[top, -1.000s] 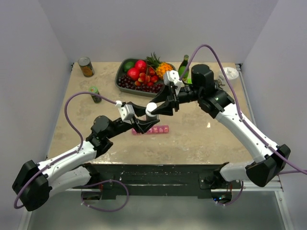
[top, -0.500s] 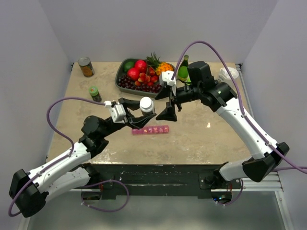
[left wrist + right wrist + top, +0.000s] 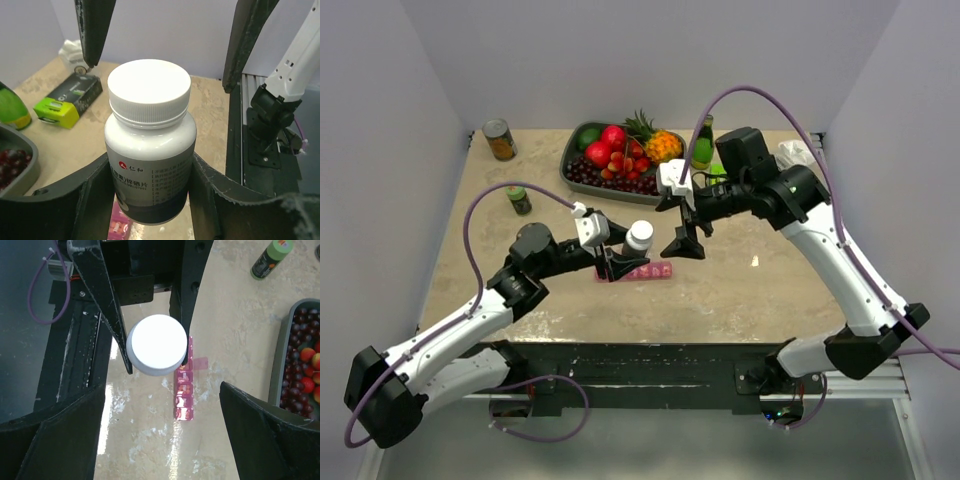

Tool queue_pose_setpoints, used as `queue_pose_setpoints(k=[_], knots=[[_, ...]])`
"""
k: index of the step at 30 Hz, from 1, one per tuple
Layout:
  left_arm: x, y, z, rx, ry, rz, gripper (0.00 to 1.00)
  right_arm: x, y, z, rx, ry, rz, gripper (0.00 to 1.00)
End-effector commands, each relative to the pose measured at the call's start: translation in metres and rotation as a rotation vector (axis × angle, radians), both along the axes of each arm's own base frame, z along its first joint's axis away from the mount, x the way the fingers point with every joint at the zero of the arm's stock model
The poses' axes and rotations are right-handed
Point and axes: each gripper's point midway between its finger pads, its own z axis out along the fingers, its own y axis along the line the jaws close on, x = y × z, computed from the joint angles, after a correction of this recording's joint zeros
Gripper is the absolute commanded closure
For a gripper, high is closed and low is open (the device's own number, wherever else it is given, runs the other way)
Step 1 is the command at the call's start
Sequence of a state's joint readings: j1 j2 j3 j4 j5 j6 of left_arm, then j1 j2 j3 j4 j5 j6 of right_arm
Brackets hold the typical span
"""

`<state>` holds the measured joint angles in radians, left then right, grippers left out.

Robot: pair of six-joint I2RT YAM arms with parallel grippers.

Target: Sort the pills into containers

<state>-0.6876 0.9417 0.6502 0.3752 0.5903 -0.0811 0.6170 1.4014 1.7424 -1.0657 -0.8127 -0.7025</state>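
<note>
The pink translucent pill-organiser strip lies on the table near the front middle; its compartments hold small orange pills, and one lid flap stands open. It also shows in the right wrist view and as a sliver in the left wrist view. My left gripper is shut on a white pill bottle with a white screw cap, held upright just above the strip. My right gripper is open and empty, just right of and above the bottle.
A grey tray of fruit stands at the back. A green glass bottle and a green box sit behind the right arm. A green-capped jar and a tin can stand at the left.
My left gripper moved right and down with the bottle, now over the strip. My right gripper has drawn back to the right, away from the bottle.
</note>
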Motion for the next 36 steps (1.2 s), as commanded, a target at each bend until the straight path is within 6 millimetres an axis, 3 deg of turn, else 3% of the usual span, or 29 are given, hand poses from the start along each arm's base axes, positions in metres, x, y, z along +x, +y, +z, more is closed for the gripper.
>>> queue_pose_setpoints(k=[1, 10, 22, 25, 31, 36], knots=[[-0.003, -0.005, 0.007, 0.044, 0.001, -0.056, 1.0, 0.006, 0.003, -0.006, -0.032, 0.031, -0.051, 0.02], [0.003, -0.011, -0.008, 0.123, 0.052, -0.069, 1.0, 0.002, 0.018, -0.022, -0.078, 0.094, -0.025, 0.15], [0.01, -0.01, -0.017, 0.175, 0.051, -0.05, 1.0, 0.006, 0.02, -0.016, -0.069, 0.083, -0.046, 0.3], [0.01, -0.009, -0.016, 0.176, 0.05, -0.044, 1.0, 0.006, 0.02, -0.017, -0.07, 0.085, -0.044, 0.37], [0.011, -0.009, -0.012, 0.168, 0.043, -0.041, 1.0, 0.005, 0.02, -0.018, -0.074, 0.092, -0.033, 0.68], [0.005, -0.008, -0.01, 0.14, 0.03, -0.057, 1.0, -0.004, 0.024, -0.003, -0.031, 0.094, 0.012, 0.76]])
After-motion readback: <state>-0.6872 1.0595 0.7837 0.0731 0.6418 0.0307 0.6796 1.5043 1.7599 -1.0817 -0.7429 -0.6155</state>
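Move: The left hand still holds the white-capped pill bottle upright, with the cap about 5 cm above its grip and 1 cm ahead. From the open right hand the cap lies some 4 cm to the left, about level in height and neither ahead nor back. The pink pill box lies on the table about 4 cm ahead of the right hand, 6 cm to its left and 33 cm below; the fruit tray is roughly 31 cm ahead and 8 cm left. Right hand sinks 3.5 cm and leftward, closing on the cap, as left lowers its bottle 4 cm, tilting rightward. ##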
